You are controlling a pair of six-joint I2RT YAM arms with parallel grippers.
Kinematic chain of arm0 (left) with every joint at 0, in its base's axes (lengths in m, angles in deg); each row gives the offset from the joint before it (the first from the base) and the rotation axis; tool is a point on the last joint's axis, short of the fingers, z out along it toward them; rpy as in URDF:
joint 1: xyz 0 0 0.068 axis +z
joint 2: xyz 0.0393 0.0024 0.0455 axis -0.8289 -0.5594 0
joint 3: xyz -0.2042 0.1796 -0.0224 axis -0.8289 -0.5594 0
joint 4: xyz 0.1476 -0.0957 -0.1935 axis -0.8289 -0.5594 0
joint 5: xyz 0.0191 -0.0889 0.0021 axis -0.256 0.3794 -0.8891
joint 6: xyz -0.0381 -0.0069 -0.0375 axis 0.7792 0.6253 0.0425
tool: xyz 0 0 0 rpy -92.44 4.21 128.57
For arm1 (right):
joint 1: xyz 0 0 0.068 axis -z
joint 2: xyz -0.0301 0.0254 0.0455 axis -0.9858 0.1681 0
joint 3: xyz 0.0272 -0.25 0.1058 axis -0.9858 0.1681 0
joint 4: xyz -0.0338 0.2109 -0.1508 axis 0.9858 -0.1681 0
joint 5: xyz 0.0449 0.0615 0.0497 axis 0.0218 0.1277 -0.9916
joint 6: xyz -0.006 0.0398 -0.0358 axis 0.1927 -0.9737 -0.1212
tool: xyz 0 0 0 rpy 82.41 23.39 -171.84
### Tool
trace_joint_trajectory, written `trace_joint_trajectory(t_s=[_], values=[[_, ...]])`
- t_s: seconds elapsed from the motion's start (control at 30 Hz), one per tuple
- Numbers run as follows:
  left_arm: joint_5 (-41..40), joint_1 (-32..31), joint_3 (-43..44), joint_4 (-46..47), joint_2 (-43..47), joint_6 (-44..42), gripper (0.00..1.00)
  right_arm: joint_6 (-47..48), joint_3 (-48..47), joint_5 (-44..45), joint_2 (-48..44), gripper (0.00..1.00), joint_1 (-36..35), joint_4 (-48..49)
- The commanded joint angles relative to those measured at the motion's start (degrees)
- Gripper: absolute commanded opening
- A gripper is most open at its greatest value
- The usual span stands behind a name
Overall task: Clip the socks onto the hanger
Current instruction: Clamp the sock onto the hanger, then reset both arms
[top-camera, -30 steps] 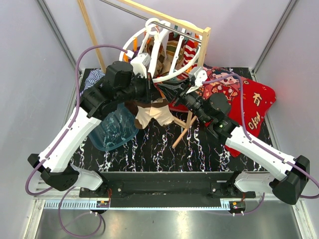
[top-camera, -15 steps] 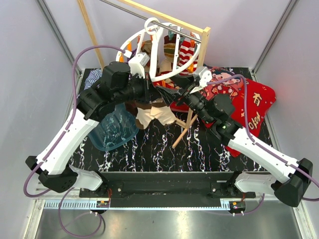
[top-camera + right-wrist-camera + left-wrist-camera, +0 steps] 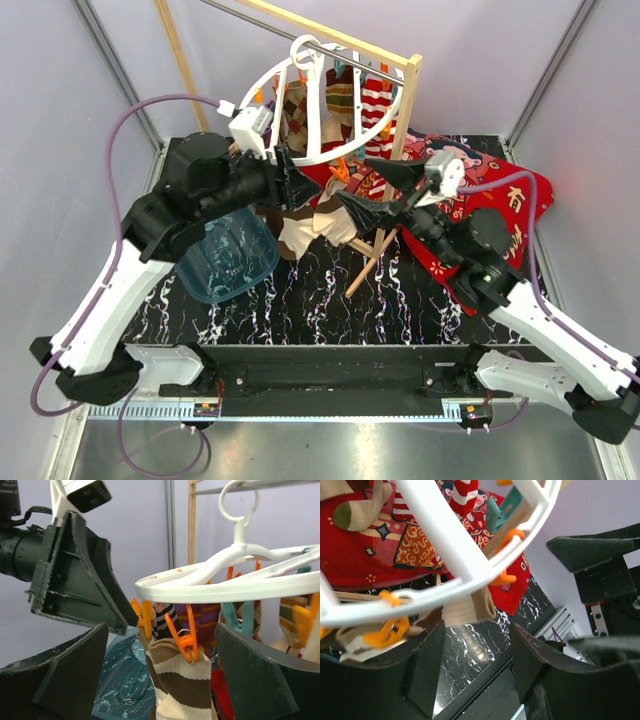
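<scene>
The white round hanger [image 3: 322, 95] hangs from the wooden frame with several socks [image 3: 377, 100] clipped under it. A brown-and-cream striped sock [image 3: 182, 690] hangs from two orange clips [image 3: 186, 637] on the near rim. My right gripper [image 3: 160, 665] is open, and the sock shows in the gap, touching neither finger. My left gripper [image 3: 477, 650] is open and empty just below the hanger's ring [image 3: 445, 535], next to the sock's beige cuff [image 3: 470, 611]. From above, the left gripper [image 3: 293, 172] and right gripper [image 3: 378, 190] flank that sock [image 3: 318, 222].
A translucent blue tub [image 3: 228, 255] sits on the black marbled table under the left arm. A red print blanket [image 3: 500, 220] covers the back right. The wooden frame's post [image 3: 405, 100] and a slanted leg [image 3: 368, 262] stand by the right gripper. A blue-white striped cloth [image 3: 185, 155] lies back left.
Both grippers have opened and drawn back from the hanger, the left one to the left, the right one to the right. The striped sock stays hanging from the clips.
</scene>
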Motion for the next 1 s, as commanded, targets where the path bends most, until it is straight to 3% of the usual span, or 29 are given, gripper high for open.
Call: trace_joint_trajectory(t_s=[0.0,0.13,0.37,0.57,0.97], values=[[-2.47,0.17,-2.09,3.18,5.6,-1.09,0.63,3.54,1.27,4.42,-5.48,0.97,-0.46,-4.24],[-7.12,0.17,-6.39,3.18,12.0,-3.11,0.84,5.12,3.2,9.26,-11.97,1.0,-0.37,-7.94],[-26.6,0.08,-20.97,4.94,26.24,-6.1,0.99,7.58,9.0,23.49,-23.85,1.0,-0.37,-13.74],[-40.68,0.17,-32.75,5.91,37.15,-6.37,0.99,10.12,14.89,37.98,-34.13,1.0,-0.28,-16.3],[-51.6,0.17,-42.88,8.11,50.78,-5.93,0.99,14.26,20.7,45.21,-42.58,1.0,-0.37,-16.65]])
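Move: The orange clip on the brown-and-cream sock, at the hanger's near rim, sits about 3 cm ahead of the left hand and 6 cm to its right, at nearly finger height. From the right hand it is some 5 cm ahead and 3 cm left, nearly level, with the wooden post roughly 10 cm ahead and 8 cm right. The next orange clip is about 3 cm ahead and 3 cm left of the left hand; the blue basket lies some 12 cm ahead, 26 cm left and 30 cm down. With nothing held, both hands swing apart from the clipped sock. The left goes about 22 cm left and 5 cm back, turning some 45 degrees counter-clockwise as its half-open fingers spread wide; the right mirrors it to the right, already wide open and turning clockwise. Each rises a centimetre or so, then sinks to end about 7 cm lower. ##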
